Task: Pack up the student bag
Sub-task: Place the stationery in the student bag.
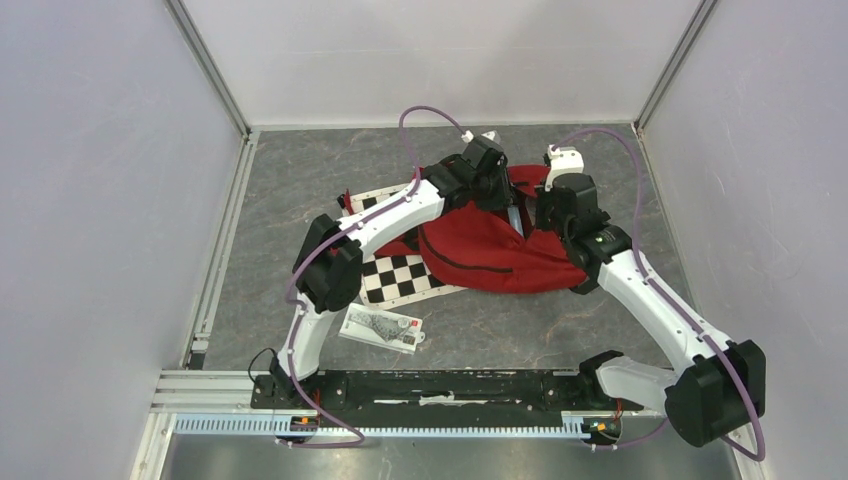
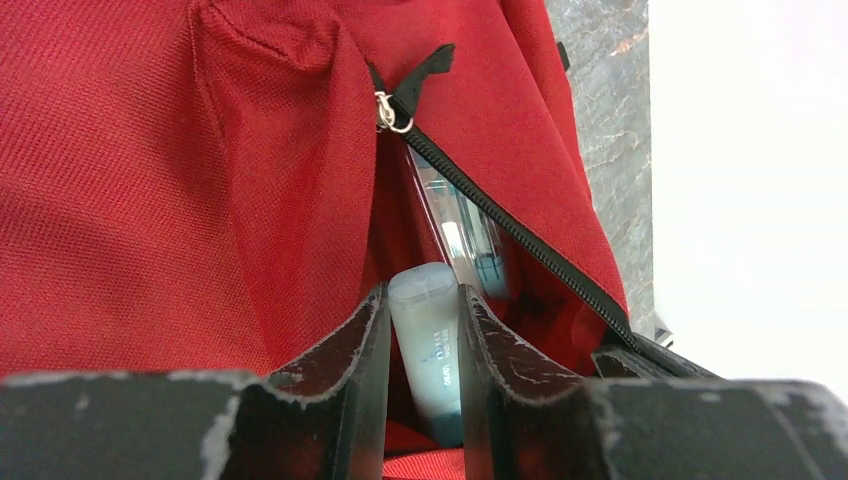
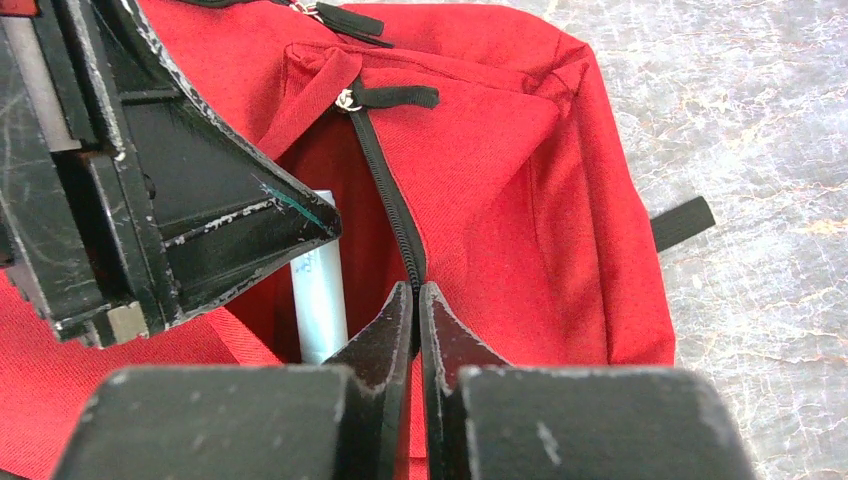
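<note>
The student bag [image 1: 485, 255] is a red backpack lying in the middle of the table, its front pocket unzipped. My left gripper [image 1: 508, 200] is over the pocket mouth, shut on a whitish plastic tube [image 2: 428, 335] that points into the opening. A clear pen-like item [image 2: 462, 225] lies inside the pocket beside the black zipper [image 2: 500, 225]. My right gripper [image 3: 415, 288] is shut on the pocket's zipper edge [image 3: 395, 205] and holds it up. The right wrist view also shows the tube [image 3: 320, 290] and the left gripper's fingers [image 3: 230, 215].
A black-and-white checkered board [image 1: 398, 277] lies partly under the bag's left side. A flat packet with a protractor [image 1: 380, 329] lies in front of it. Enclosure walls stand on three sides; a rail [image 1: 400, 392] runs along the near edge.
</note>
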`<state>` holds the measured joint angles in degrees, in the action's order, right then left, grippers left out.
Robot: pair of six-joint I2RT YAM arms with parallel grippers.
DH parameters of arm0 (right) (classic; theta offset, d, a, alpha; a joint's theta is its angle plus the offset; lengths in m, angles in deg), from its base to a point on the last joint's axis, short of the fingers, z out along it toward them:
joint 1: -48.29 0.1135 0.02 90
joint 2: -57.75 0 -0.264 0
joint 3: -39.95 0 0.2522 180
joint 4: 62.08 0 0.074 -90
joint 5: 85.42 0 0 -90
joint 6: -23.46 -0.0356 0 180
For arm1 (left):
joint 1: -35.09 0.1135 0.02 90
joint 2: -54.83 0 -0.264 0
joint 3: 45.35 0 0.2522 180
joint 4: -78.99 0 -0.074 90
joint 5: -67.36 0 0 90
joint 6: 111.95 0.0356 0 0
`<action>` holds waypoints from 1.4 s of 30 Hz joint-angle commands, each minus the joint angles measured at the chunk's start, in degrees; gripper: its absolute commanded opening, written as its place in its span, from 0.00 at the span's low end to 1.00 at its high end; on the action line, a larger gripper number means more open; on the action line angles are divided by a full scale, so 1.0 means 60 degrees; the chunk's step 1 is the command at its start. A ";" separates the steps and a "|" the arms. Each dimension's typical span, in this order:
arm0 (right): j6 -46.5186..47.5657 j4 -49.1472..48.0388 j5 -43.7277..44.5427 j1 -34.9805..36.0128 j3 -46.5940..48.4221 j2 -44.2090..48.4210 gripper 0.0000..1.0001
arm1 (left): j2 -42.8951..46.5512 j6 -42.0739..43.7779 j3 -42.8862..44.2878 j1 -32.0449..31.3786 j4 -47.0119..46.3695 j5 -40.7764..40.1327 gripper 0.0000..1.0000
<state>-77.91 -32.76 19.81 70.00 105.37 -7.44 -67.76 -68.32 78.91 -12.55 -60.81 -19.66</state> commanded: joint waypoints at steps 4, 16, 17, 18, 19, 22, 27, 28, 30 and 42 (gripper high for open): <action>-0.0105 -0.0789 0.0290 -0.0031 0.0836 0.0036 0.06 | -0.0618 -0.0714 0.0205 -0.0059 0.0266 0.0132 0.12; -0.0127 -0.0790 0.0244 -0.0031 0.0728 0.0185 0.06 | -0.0487 -0.0631 0.0021 -0.0073 -0.0280 0.0200 0.47; -0.0126 -0.0789 0.0238 -0.0034 0.0736 0.0195 0.06 | -0.0443 -0.0611 -0.0023 -0.0073 -0.0311 0.0258 0.51; -0.0122 -0.0783 0.0244 -0.0031 0.0716 0.0199 0.06 | -0.0377 -0.0590 -0.0078 -0.0073 -0.0346 0.0299 0.53; -0.0107 -0.0786 0.0244 -0.0025 0.0708 0.0199 0.06 | -0.0294 -0.0550 -0.0157 -0.0073 -0.0359 0.0308 0.56; -0.0081 -0.0775 0.0270 -0.0029 0.0721 0.0226 0.06 | 0.0165 -0.0281 -0.0578 -0.0101 -0.0519 -0.0105 0.67; -0.0033 -0.0760 0.0275 -0.0035 0.0716 0.0295 0.06 | 0.1376 0.0666 -0.1484 -0.0102 -0.1140 -0.1341 0.80; -0.0010 -0.0757 0.0289 -0.0030 0.0720 0.0303 0.06 | 0.1643 0.0855 -0.1724 -0.0102 -0.1408 -0.1440 0.83; 0.0069 -0.0761 0.0298 -0.0030 0.0711 0.0295 0.06 | 0.2275 0.1196 -0.2201 -0.0093 -0.1811 -0.1641 0.88; 0.0115 -0.0753 -0.0208 -0.0030 0.0207 0.0307 0.06 | 0.6249 0.1168 -0.5831 0.0210 -0.0654 -0.3166 1.00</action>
<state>-78.02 -33.29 19.41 70.00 106.11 -7.81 -38.34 -62.16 52.35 -12.86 -67.54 -33.30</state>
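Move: In the left fingers the pale-blue stationery is already partly inside the bag's pocket, whose open slit centres about 3 cm to the right, 2 cm back and 4 cm below. From the left hand, the zip pull lies roughly 4 cm ahead, 2 cm right and 2 cm lower; the clear item, already inside, sits 4 cm right, 1 cm back and 5 cm down. From the right hand, the pocket slit is about 4 cm left, 2 cm ahead, 2 cm below. Sinking about 3.5 cm farther into the pocket, the left hand lowers the pale-blue stationery, then spreads its fingers wide and lets go. It then pulls out up and to the left, some 11 cm up and 10 cm left, drawing back a little and tipping its fingers up about 20 degrees. The right hand stays put, still pinching the pocket's zip edge. ##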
